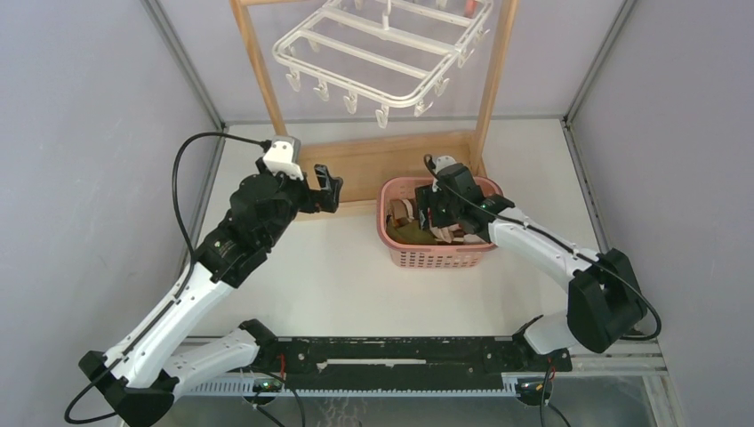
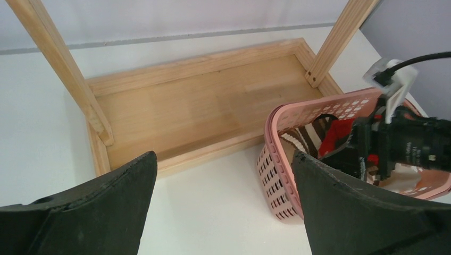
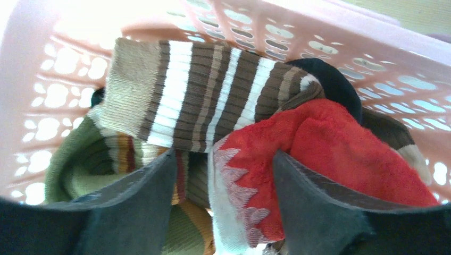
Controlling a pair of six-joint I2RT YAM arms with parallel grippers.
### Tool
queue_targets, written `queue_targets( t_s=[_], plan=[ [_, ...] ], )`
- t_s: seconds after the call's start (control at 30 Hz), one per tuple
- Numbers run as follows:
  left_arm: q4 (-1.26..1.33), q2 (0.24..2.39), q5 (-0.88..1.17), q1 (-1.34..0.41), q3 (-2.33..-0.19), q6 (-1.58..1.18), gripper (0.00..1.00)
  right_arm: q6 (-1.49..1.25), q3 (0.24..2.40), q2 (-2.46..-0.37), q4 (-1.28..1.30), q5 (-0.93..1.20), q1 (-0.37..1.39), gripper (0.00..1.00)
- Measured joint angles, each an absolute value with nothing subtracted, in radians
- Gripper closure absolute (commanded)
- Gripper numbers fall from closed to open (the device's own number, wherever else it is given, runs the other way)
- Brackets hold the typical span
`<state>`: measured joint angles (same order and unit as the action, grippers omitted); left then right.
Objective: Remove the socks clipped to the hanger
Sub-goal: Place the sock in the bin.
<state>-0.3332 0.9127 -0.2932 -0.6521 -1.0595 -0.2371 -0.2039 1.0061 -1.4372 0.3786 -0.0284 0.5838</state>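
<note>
The white hanger (image 1: 382, 53) hangs from the wooden frame at the back, with bare clips along its near rim. A small red bit (image 1: 467, 7) shows at its far edge; I cannot tell what it is. Several socks lie piled in the pink basket (image 1: 436, 258): a brown-and-white striped sock (image 3: 207, 101), a red sock (image 3: 340, 154) with a white cuff, a green striped one (image 3: 80, 164) and a dark one (image 3: 330, 79). My right gripper (image 3: 223, 154) is down inside the basket, jaws apart, the red sock's cuff loose between them. My left gripper (image 2: 223, 154) hovers wide open over the table.
The wooden frame's base tray (image 2: 197, 111) lies just behind the basket (image 2: 274, 154), its two uprights (image 1: 492, 80) rising at either end. Grey walls close in on both sides. My left gripper (image 1: 327, 187) is at the tray's front edge, left of the basket.
</note>
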Motion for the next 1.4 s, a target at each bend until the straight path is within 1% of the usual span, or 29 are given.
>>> queue_targets(
  t_s=[0.03,0.1,0.13,0.47,0.8,1.27,1.4],
  plan=[
    [-0.337,0.91,-0.294,-0.652,-1.056,-0.238,0.0,-0.207,1.005,-1.423,0.379,-0.026,0.584,0.16],
    [-0.341,0.898,-0.298,-0.651,-1.044,-0.241,0.0,-0.212,1.005,-1.397,0.381,-0.025,0.584,0.02],
    [-0.346,0.891,-0.303,-0.651,-1.039,-0.245,0.0,-0.212,1.005,-1.381,0.381,-0.025,0.584,0.01],
    [-0.354,0.805,-0.332,-0.651,-0.962,-0.274,0.0,-0.213,1.005,-1.217,0.387,-0.025,0.584,0.0],
    [-0.352,0.807,-0.382,-0.648,-0.911,-0.302,0.0,-0.184,1.005,-1.055,0.4,-0.016,0.55,0.0],
    [-0.268,0.86,-0.415,-0.629,-0.791,-0.324,0.0,-0.167,1.001,-0.86,0.447,0.025,0.286,0.0],
    [-0.246,0.877,-0.423,-0.551,-0.781,-0.324,0.0,-0.166,0.974,-0.81,0.448,0.009,0.235,0.0]
  ],
)
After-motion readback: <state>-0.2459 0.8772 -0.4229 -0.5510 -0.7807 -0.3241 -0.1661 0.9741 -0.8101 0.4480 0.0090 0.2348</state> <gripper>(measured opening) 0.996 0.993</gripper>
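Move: The right hand is down in the bin, fingers already part open around the end of the red sock, whose middle lies about 5 cm to its right, 2 cm ahead and 3 cm lower. The brown striped sock is some 4 cm ahead and 3 cm left, the green sock 3 cm back and 4 cm left; the bin's right rim is roughly 16 cm to the right, level fore and aft. From the left hand the red sock lies about 27 cm right, 5 cm ahead and 22 cm below. The right fingers come free of the red sock as they open from about two-thirds to fully wide and lift nearly straight up out of the bin, some 18 cm. Late in the climb the hand swings about 13 cm right, towards the bin's right rim, its fingers tipping up and turning clockwise. The empty left hand, open throughout, sinks about 10 cm, drifts left and turns slightly counter-clockwise. ##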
